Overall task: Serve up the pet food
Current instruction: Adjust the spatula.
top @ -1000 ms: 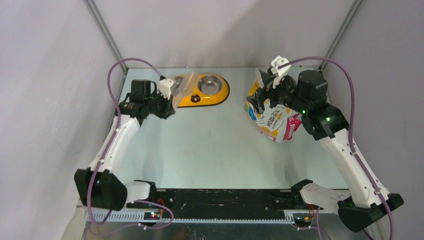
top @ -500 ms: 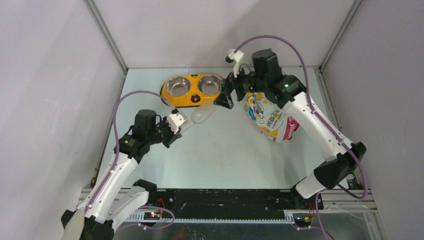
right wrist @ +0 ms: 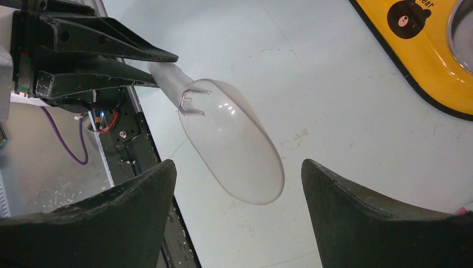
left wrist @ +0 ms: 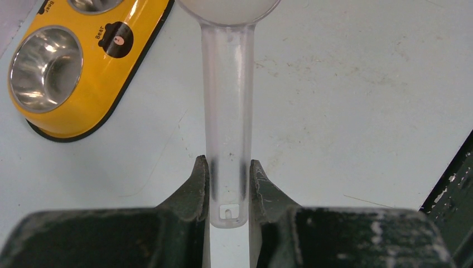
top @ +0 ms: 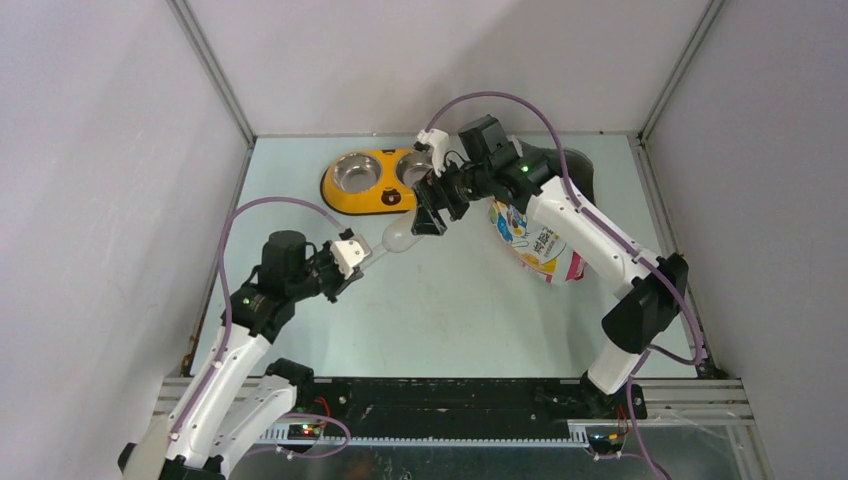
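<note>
My left gripper (top: 352, 256) (left wrist: 228, 184) is shut on the handle of the translucent plastic scoop (top: 398, 236) (left wrist: 227, 111), held well above the table with its bowl pointing toward the right arm. The scoop's bowl (right wrist: 234, 145) looks empty. My right gripper (top: 432, 218) (right wrist: 239, 164) is open, its fingers either side of the bowl's tip without touching it. The glossy cat-print bag (top: 540, 243) stands at the right, behind the right arm. No pet food shows; it is hidden.
The yellow double-bowl feeder (top: 380, 182) (left wrist: 72, 72) (right wrist: 429, 61) sits at the back centre, both steel bowls looking empty. The black base rail (top: 440, 395) (left wrist: 454, 184) runs along the near edge. Grey walls close in the table on three sides.
The left arm drew the scoop back from the feeder toward table centre. The right arm left the bag and swung left to the scoop's bowl, its jaws narrowing a little.
</note>
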`<state>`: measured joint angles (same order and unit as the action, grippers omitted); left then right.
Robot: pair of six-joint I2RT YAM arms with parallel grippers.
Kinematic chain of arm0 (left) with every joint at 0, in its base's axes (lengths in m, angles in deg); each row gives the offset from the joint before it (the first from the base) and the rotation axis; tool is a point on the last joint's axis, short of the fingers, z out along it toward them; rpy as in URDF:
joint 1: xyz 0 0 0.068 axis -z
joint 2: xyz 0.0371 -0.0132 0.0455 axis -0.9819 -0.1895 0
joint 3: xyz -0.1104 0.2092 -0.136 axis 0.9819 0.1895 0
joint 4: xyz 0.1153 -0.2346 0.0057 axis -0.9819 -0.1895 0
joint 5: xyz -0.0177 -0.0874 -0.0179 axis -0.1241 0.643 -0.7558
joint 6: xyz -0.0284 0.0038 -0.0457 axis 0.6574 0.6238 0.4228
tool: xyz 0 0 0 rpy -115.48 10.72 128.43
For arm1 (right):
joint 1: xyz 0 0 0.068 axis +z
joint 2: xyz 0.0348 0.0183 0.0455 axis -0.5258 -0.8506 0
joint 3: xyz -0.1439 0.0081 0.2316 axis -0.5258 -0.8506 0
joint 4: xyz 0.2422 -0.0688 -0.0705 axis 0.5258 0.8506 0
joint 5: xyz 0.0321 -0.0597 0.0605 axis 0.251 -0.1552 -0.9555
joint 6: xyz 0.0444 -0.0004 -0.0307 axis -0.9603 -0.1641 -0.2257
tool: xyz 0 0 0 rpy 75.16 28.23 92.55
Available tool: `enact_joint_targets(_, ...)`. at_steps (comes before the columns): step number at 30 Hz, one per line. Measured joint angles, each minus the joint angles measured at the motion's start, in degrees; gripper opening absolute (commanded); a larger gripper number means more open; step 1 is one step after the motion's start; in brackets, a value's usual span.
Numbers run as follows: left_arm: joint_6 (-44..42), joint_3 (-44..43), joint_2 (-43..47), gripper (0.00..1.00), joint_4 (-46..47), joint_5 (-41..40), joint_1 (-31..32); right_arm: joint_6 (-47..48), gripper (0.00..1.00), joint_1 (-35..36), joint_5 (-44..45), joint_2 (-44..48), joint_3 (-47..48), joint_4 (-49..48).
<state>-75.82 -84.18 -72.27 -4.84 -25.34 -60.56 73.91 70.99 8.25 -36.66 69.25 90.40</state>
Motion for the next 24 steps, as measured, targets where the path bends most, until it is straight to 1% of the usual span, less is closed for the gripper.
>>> enact_joint_targets(4, -0.46, 0.00, -0.26, 0.00, 0.11, 0.83, 0.39, 0.24, 0.80, 0.00, 0.20, -0.85, 2.25, 1.79)
enact_joint_targets(5, -0.57, 0.00, -0.31, 0.00, 0.11, 0.98, 0.46, 0.26, 0.76, -0.02, 0.22, -0.96, 2.86, 2.08)
enact_joint_targets(8, -0.83, 0.00, -0.28, 0.00, 0.15, 1.29, 0.50, 0.26, 0.70, -0.15, 0.15, -1.70, 4.52, 2.75)
enact_joint_targets(14, -0.87, 0.00, -0.15, 0.00, 0.17, 1.29, 0.59, 0.20, 0.59, -0.50, -0.48, -7.04, 7.26, 6.23)
enact_joint_targets(16, -0.90, 0.00, 0.07, 0.00, 0.15, 1.29, 0.59, 0.02, 0.53, -0.55, -0.50, -8.61, 7.28, 7.50)
enact_joint_targets(18, -0.96, 0.00, 0.17, 0.00, 0.15, 1.33, 0.59, -0.22, 0.44, -0.66, -0.48, -9.27, 7.28, 8.52)
enact_joint_targets(19, -1.01, 0.00, 0.20, 0.00, 0.13, 1.38, 0.61, -0.28, 0.42, -0.70, -0.50, -9.33, 7.30, 8.92)
enact_joint_targets(20, -1.05, 0.00, 0.17, 0.00, 0.09, 1.40, 0.66, -0.48, 0.37, -0.72, -0.52, -9.33, 7.43, 9.11)
enact_joint_targets(24, -1.40, 0.00, 0.20, 0.00, 0.11, 1.49, 0.74, -1.09, 0.28, -0.72, -0.76, -9.25, 7.89, 9.05)
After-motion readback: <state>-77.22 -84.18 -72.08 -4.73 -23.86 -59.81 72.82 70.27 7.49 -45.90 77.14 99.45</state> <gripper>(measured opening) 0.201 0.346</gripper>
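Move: Just below the wide-open right fingers hangs the spatula's scoop, some 4 cm to the hand's left, 2 cm back and 5 cm lower. The bowl stand is roughly 22 cm ahead of the right hand, 9 cm left and 20 cm down; the food bag is about 26 cm right and 8 cm ahead, some 14 cm lower. The left hand already grips the spatula's handle, its scoop about 8 cm ahead, 8 cm right and 2 cm higher. Closing from nearly full width to about a third, the right fingers come down astride the scoop's side wall: the hand first lifts about 1 cm and edges forward, then sinks some 5 cm, the wrist tipping about 10 degrees, and holds that height while the fingers keep narrowing. The left hand keeps its grip on the handle, practically still. ##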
